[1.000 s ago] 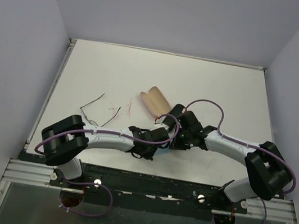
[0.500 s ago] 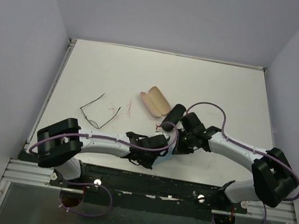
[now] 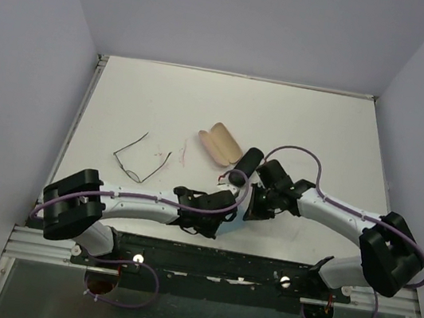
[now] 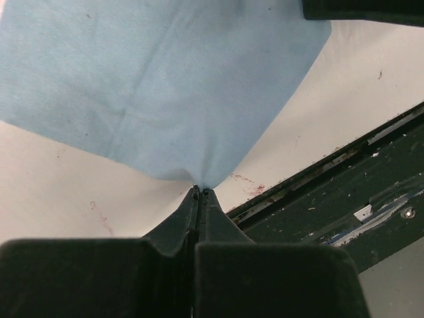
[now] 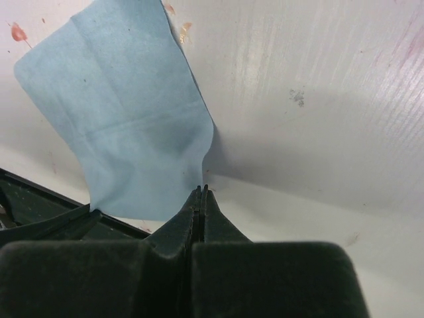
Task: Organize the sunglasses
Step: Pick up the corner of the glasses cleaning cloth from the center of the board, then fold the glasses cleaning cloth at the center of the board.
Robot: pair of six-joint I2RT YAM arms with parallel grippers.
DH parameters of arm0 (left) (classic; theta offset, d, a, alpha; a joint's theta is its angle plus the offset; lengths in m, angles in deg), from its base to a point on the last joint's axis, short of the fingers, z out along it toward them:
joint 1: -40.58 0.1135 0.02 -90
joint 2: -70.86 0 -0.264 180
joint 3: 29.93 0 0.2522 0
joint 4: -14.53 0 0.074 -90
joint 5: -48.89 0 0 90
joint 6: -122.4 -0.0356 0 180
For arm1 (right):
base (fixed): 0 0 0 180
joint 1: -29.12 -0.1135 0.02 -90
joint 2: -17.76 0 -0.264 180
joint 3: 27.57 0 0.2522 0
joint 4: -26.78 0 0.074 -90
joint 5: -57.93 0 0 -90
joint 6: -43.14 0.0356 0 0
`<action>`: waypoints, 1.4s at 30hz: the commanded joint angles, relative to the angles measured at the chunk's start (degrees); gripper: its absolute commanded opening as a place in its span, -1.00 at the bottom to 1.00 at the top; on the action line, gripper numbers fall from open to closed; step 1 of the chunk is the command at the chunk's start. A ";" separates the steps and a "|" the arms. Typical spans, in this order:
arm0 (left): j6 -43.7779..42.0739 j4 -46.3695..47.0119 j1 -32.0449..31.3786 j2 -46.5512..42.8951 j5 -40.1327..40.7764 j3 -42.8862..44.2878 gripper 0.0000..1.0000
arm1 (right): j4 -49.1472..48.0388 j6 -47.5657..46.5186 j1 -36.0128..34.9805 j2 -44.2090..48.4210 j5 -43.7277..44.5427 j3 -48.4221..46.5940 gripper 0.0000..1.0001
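The sunglasses (image 3: 139, 160), a thin wire-framed pair with its arms unfolded, lie on the white table left of centre, apart from both arms. My two grippers meet near the table's front edge, the left gripper (image 3: 226, 200) facing the right gripper (image 3: 253, 206). A light-blue cloth (image 4: 165, 86) is drawn up into a peak at my left gripper (image 4: 199, 190), which is shut on its corner. My right gripper (image 5: 202, 189) is shut on the lifted edge of the same cloth (image 5: 132, 132). The arms hide part of the cloth from above.
A tan oblong case (image 3: 219, 142) lies open in two halves behind the grippers, with a black oblong case (image 3: 248, 161) beside it. The black front rail (image 4: 344, 199) runs just past the cloth. Pale walls enclose the table (image 3: 322, 128) on three sides.
My right gripper has shut on the cloth. The left arm has drawn back toward the front edge with the cloth.
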 commanded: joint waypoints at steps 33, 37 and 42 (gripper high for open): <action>-3.17 -3.19 12.32 -2.44 0.55 1.66 -1.00 | -8.30 1.64 0.17 -9.71 6.00 -11.33 -0.99; -3.70 -3.63 13.38 -1.48 -0.59 2.19 -1.00 | -10.24 1.47 0.17 -10.68 4.34 -11.42 -0.99; -4.32 -3.81 13.82 -0.34 -1.39 2.72 -1.00 | -10.15 1.12 0.26 -12.52 3.72 -12.12 -0.99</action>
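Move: Both hands hold the near edge of the glasses cleaning cloth. From the left hand, the cloth's far-left corner lies about 11 cm ahead and 7 cm left, some 2 cm lower. From the right hand, the far-right corner is roughly 13 cm ahead and 3 cm left, also slightly below; the black case sits 16 cm ahead and 2 cm left, the open brown case about 22 cm ahead and 12 cm left. Both shut grippers carry the cloth's near edge forward-left over its flat part, about 8 cm, right rising slightly. ##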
